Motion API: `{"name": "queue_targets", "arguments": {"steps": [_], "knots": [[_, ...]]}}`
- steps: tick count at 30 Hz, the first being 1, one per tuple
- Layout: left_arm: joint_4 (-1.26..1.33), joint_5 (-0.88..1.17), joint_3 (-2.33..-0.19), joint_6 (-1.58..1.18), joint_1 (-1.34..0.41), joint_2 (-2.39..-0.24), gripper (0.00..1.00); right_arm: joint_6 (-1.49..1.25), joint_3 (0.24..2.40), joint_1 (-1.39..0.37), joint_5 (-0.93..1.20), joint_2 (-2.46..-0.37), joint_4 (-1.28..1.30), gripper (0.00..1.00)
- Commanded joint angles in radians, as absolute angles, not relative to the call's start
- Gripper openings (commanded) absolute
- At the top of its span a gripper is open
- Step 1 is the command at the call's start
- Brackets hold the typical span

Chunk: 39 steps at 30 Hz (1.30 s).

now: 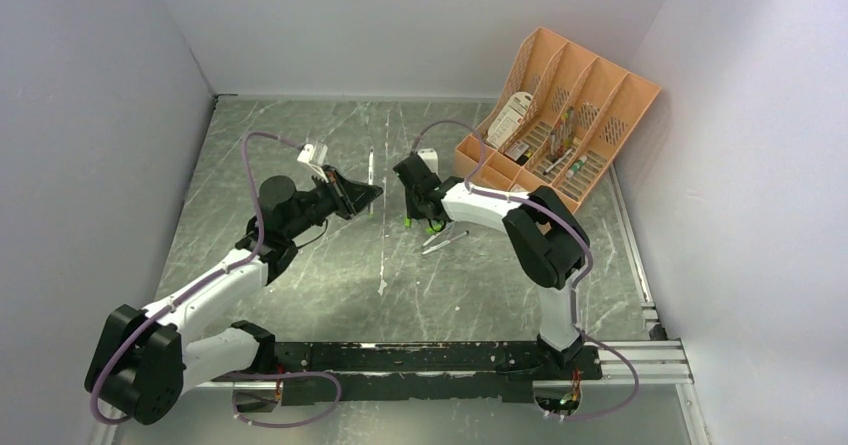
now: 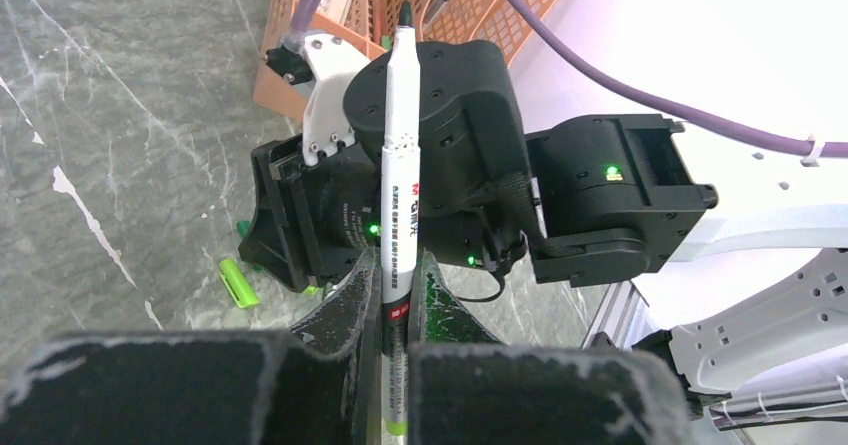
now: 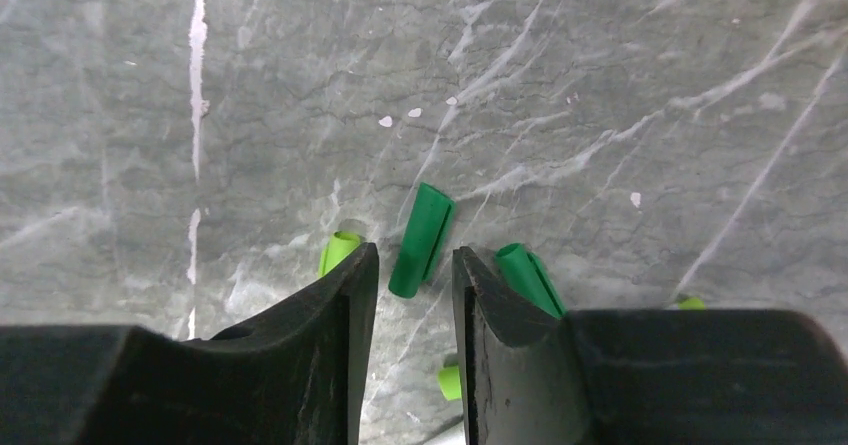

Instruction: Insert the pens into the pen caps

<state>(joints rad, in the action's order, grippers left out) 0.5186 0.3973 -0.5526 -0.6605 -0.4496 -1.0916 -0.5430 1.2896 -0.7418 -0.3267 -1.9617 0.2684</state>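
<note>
My left gripper (image 2: 397, 265) is shut on a white pen (image 2: 400, 145) with a lime end, held off the table with its dark tip pointing toward the back of the table. In the top view the left gripper (image 1: 368, 195) hovers left of the right gripper (image 1: 425, 220). My right gripper (image 3: 415, 255) stands open, pointing down just above the table. A green pen cap (image 3: 420, 240) lies flat with its near end between the fingertips. A second green cap (image 3: 530, 275) lies beside the right finger, and a lime cap (image 3: 338, 250) peeks from behind the left finger. More pale pens (image 1: 447, 242) lie under the right wrist.
An orange organizer (image 1: 560, 115) with mixed stationery stands at the back right. The right arm's black wrist (image 2: 450, 145) is close in front of the held pen. White walls close the table on three sides; a metal rail (image 1: 640, 360) runs along the near edge.
</note>
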Motion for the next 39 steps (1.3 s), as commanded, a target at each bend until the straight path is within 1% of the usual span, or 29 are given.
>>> {"name": "queue_targets", "arguments": {"steps": [1, 10, 14, 19, 21, 23, 26, 29, 30, 32, 35, 39], "knots": [[0.525, 0.396, -0.541, -0.657, -0.449, -1.097, 0.07, -0.562, 1.294, -0.749, -0.344, -2.005, 0.250, 0.33], [0.511, 0.394, -0.545, -0.652, -0.449, -1.095, 0.07, -0.561, 1.296, -0.743, -0.352, -2.057, 0.241, 0.32], [0.514, 0.400, -0.546, -0.658, -0.449, -1.102, 0.07, -0.560, 1.323, -0.740, -0.351, -2.083, 0.255, 0.24], [0.511, 0.405, -0.548, -0.658, -0.449, -1.107, 0.07, -0.565, 1.312, -0.741, -0.341, -2.088, 0.254, 0.00], [0.515, 0.407, -0.546, -0.660, -0.449, -1.111, 0.07, -0.572, 1.291, -0.740, -0.341, -2.061, 0.241, 0.00], [0.530, 0.422, -0.541, -0.663, -0.449, -1.117, 0.07, -0.575, 1.250, -0.739, -0.341, -1.996, 0.209, 0.00], [0.623, 0.498, -0.524, -0.698, -0.450, -1.133, 0.07, -0.581, 1.134, -0.731, -0.320, -1.812, 0.087, 0.00], [0.846, 0.540, -0.464, -0.829, -0.465, -1.160, 0.07, -0.578, 0.959, -0.703, -0.212, -1.581, -0.144, 0.00], [0.924, 0.525, -0.436, -0.887, -0.477, -1.167, 0.07, -0.589, 0.903, -0.690, -0.165, -1.520, -0.256, 0.00], [1.026, 0.476, -0.395, -0.998, -0.503, -1.180, 0.07, -0.633, 0.822, -0.667, -0.078, -1.417, -0.400, 0.00], [1.084, 0.442, -0.393, -1.075, -0.567, -1.205, 0.07, -0.700, 0.732, -0.647, 0.026, -1.329, -0.590, 0.00], [1.104, 0.412, -0.417, -1.123, -0.663, -1.224, 0.07, -0.775, 0.706, -0.641, 0.077, -1.297, -0.714, 0.00]]}}
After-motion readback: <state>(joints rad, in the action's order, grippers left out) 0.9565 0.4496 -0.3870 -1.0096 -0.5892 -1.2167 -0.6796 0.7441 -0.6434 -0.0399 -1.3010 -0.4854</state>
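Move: The dark green cap the right hand goes for lies about 2 cm ahead, 1 cm left and 2 cm below its open fingers. On the table around it, a light green cap sits some 3 cm left of the hand and level with it, a second dark green cap about 3 cm right and level, another light green cap roughly 2 cm back and 2 cm right. From the left hand, still holding its pen, the target cap lies about 9 cm ahead, 9 cm right and 22 cm below. The right hand sinks the last couple of centimetres and eases slightly forward over the dark green cap, shuts its fingers to pinch the cap, then lifts fast by about 22 cm while drawing back some 4 cm, its wrist swinging some 50 degrees so the fingers turn from steeply down towards the left. The left hand nearly waits with the pen in its grip, then late on carries it back and right, about 5 cm each way, turning slightly clockwise as it closes on the lifted cap. ##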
